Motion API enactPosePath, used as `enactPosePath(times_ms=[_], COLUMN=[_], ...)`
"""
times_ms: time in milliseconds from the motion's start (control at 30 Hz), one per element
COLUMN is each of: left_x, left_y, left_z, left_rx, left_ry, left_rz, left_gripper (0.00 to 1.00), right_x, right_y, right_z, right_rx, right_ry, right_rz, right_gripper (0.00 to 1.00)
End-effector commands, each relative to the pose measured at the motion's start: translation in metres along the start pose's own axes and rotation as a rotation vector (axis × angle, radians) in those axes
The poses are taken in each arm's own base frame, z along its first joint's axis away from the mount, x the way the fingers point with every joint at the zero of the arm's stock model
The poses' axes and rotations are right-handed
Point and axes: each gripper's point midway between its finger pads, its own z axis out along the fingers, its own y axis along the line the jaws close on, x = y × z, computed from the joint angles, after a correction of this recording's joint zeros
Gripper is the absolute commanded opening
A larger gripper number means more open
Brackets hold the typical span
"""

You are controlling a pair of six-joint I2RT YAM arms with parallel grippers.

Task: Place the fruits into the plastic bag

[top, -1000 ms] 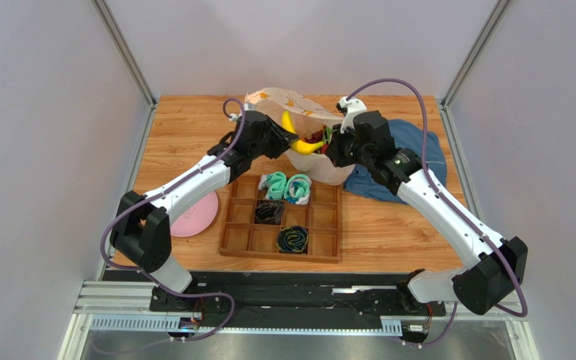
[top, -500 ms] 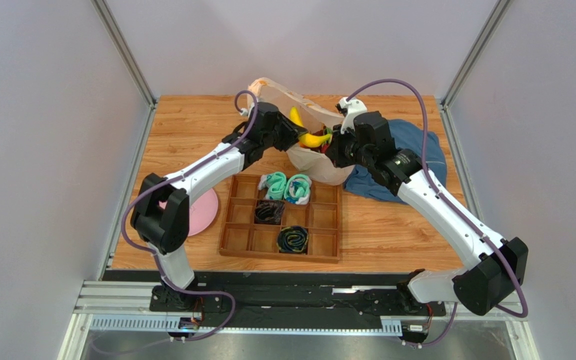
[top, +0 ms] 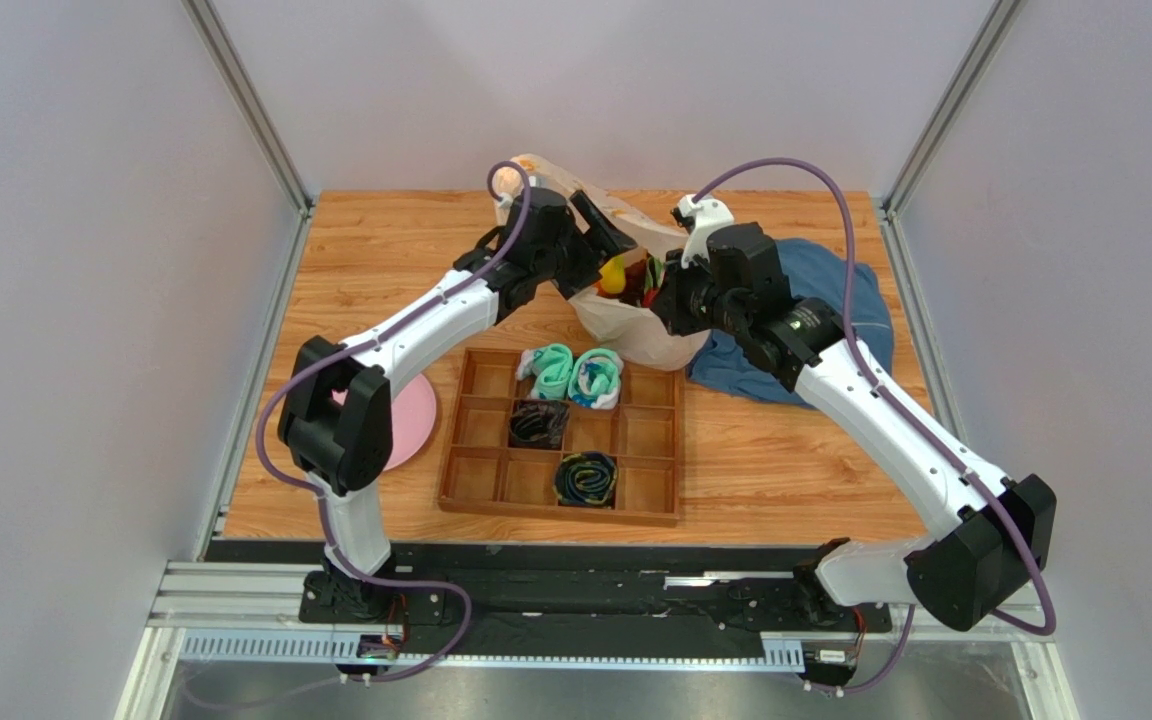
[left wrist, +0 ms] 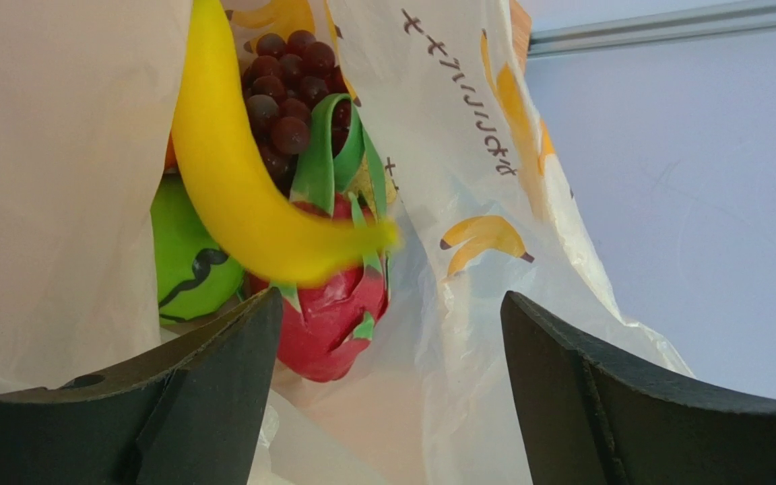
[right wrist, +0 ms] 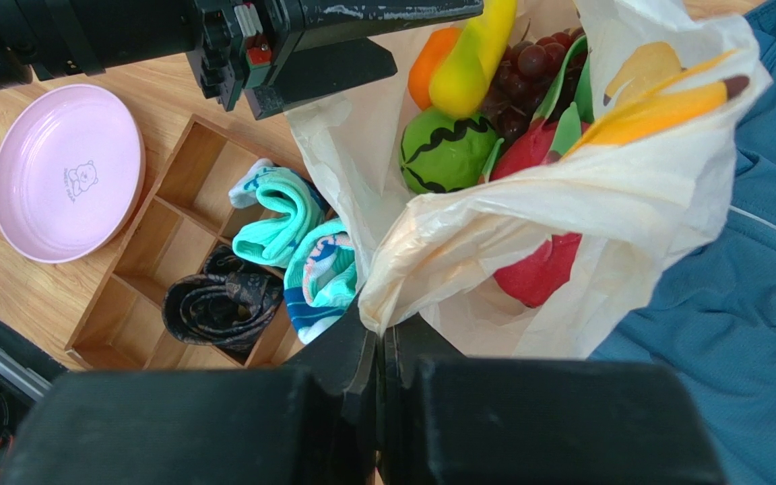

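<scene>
The plastic bag point(top: 639, 339) stands open at the back of the table, printed with bananas. My right gripper point(right wrist: 382, 338) is shut on its near rim and holds the mouth up. My left gripper point(left wrist: 392, 303) hangs open just above the mouth with nothing between its fingers. The yellow banana point(left wrist: 230, 182) is dropping onto the other fruits inside. Under it sit the red dragon fruit point(left wrist: 336, 313), the green striped melon point(left wrist: 185, 253) and the dark grapes point(left wrist: 286, 91). An orange point(right wrist: 431, 66) shows beside the banana point(right wrist: 473, 56).
A wooden divided tray point(top: 642, 435) with rolled socks point(top: 575, 375) lies in front of the bag. A pink plate point(top: 405, 428) sits to its left, partly under the left arm. A blue garment point(top: 823, 308) lies right of the bag.
My left gripper carried the banana further over the bag's mouth, then opened and let it go; the banana is now dropping into the bag. The right gripper has stayed shut on the rim.
</scene>
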Motion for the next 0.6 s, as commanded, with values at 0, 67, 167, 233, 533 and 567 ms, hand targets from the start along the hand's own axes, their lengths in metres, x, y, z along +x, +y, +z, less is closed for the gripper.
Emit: enactPosePath(times_ms=[0,67,167,233,533,567], left_x=[-0.012,-0.014,-0.02,-0.026,-0.037,-0.044], left_y=[-0.03,-0.036,-0.048,-0.059,-0.074,-0.074], left_z=[-0.019,-0.029,-0.051,-0.072,-0.126,-0.132], left_rx=[0.086,0.114,0.166,0.224,0.376,0.378], left_ry=[-0.022,-0.028,-0.058,-0.104,-0.105,-0.123], left_rz=[0.136,0.207,0.289,0.362,0.64,0.675], left_gripper=[0.88,0.88,0.87,0.87,0.87,0.87], right_x=[-0.022,-0.021,-0.022,-0.021,-0.018,-0.018], right_y=[0.006,0.005,0.005,0.005,0.006,0.007], right_z=[-0.009,-0.01,-0.011,-0.01,-0.006,-0.006], right_rx=[-0.009,-0.006,-0.007,-0.007,-0.019,-0.019], right_ry=[-0.069,-0.068,-0.071,-0.071,-0.061,-0.062], right_rz=[-0.012,-0.009,-0.012,-0.008,-0.001,-0.001], right_gripper=[0.04,0.04,0.04,0.04,0.04,0.04])
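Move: The banana, already released and free of the open left fingers, is about 12 cm below the left hand, some 4 cm ahead and 2 cm right, inside the plastic bag. The dragon fruit is about 5 cm right of the banana and roughly 3 cm lower; the watermelon is some 8 cm back from the banana and 3 cm right. From the right hand the banana is about 15 cm ahead, 6 cm left and 15 cm below. Upward above all, and back and a little to its left, the left hand draws out of the bag's mouth with fingers staying wide open, lingering at first, then rising about 11 cm while pulling back some 5 cm. Its wrist tips the fingers up by about 30 degrees and turns somewhat clockwise. The right hand stays in place, still pinching the bag's rim shut between its fingers. ##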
